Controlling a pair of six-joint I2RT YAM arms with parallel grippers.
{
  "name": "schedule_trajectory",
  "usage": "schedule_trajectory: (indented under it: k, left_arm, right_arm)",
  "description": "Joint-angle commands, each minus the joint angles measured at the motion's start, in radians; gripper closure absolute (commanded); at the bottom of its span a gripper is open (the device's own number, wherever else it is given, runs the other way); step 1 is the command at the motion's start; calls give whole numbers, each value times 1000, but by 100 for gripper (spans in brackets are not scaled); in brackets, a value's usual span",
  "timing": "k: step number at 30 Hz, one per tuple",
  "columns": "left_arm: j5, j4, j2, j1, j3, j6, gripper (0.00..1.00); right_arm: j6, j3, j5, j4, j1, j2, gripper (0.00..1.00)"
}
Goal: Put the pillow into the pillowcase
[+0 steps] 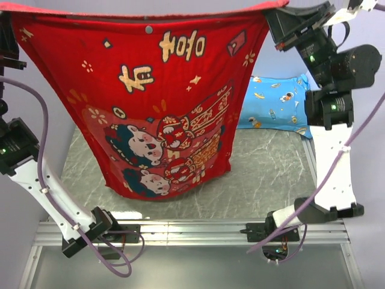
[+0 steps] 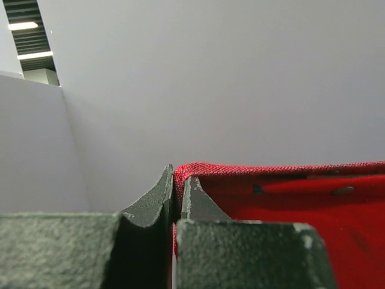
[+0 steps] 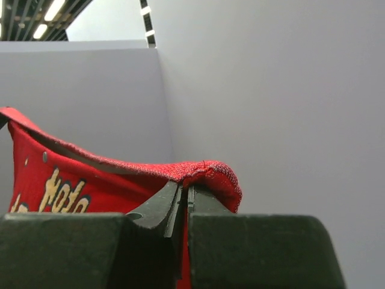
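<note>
The red pillowcase (image 1: 156, 102) hangs spread like a curtain above the table, its bright cartoon-print face toward the top camera and its lower edge just over the tabletop. My left gripper (image 2: 177, 174) is shut on the upper left corner of the pillowcase (image 2: 289, 198), with red cloth pinched between the fingers. My right gripper (image 3: 185, 188) is shut on the upper right corner of the pillowcase (image 3: 54, 180), the hem folded over its tips. In the top view the right gripper (image 1: 277, 18) sits at the upper right; the left one is at the frame's left edge. The pillow is partly in view.
A blue cartoon-print pillow (image 1: 277, 102) lies at the back right of the grey marbled table (image 1: 271, 174), partly behind the hanging cloth. An aluminium rail (image 1: 192, 232) runs along the near edge by the arm bases. Grey walls stand behind.
</note>
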Motion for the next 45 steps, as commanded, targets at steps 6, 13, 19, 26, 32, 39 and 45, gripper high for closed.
schedule_trajectory:
  k: [6, 13, 19, 26, 32, 39, 45]
  left_arm:
    - [-277, 18, -145, 28, -63, 178, 100]
    - [-312, -14, -188, 28, -43, 230, 100]
    - [-333, -14, -162, 28, 21, 240, 100]
    - [-257, -22, -102, 26, 13, 220, 100]
    - [-134, -26, -65, 23, -190, 197, 100]
    - [-286, -123, 80, -159, -415, 469, 100]
    - [-590, -193, 466, -296, -296, 617, 100]
  right_arm:
    - [-114, -95, 137, 55, -37, -271, 100]
    - [-112, -178, 124, 40, -35, -404, 100]
    - [-128, -171, 140, 24, -37, -418, 100]
    - [-192, -251, 165, 3, -37, -358, 100]
    - [-230, -392, 165, 43, -17, -221, 100]
    - [-302, -399, 237, 107, 32, 115, 100]
    - [-344, 214, 360, -73, 49, 695, 88]
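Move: Each hand holds a corner of the pillowcase's open edge high above the table. The pillowcase hangs between them, its middle about 33 cm below both hands, 6 cm back from the left hand and 21 cm to its right, 10 cm back and 25 cm left of the right hand. The far tabletop is about 30 cm ahead, 23 cm right and 72 cm below the left hand; from the right hand, 22 cm ahead, 24 cm left, 69 cm below. The blue pillow lies 25 cm ahead, 18 cm right, 67 cm below the right hand. Back first, slightly rising, both hands draw the pillowcase's edge towards the bases, the right roughly 18 cm and the left 10; then they whip it fast forward and steeply down over the table, drifting a little left. Both wrists tip downward during the throw, and both grippers still pinch the edge, the right's grip just slackening. ##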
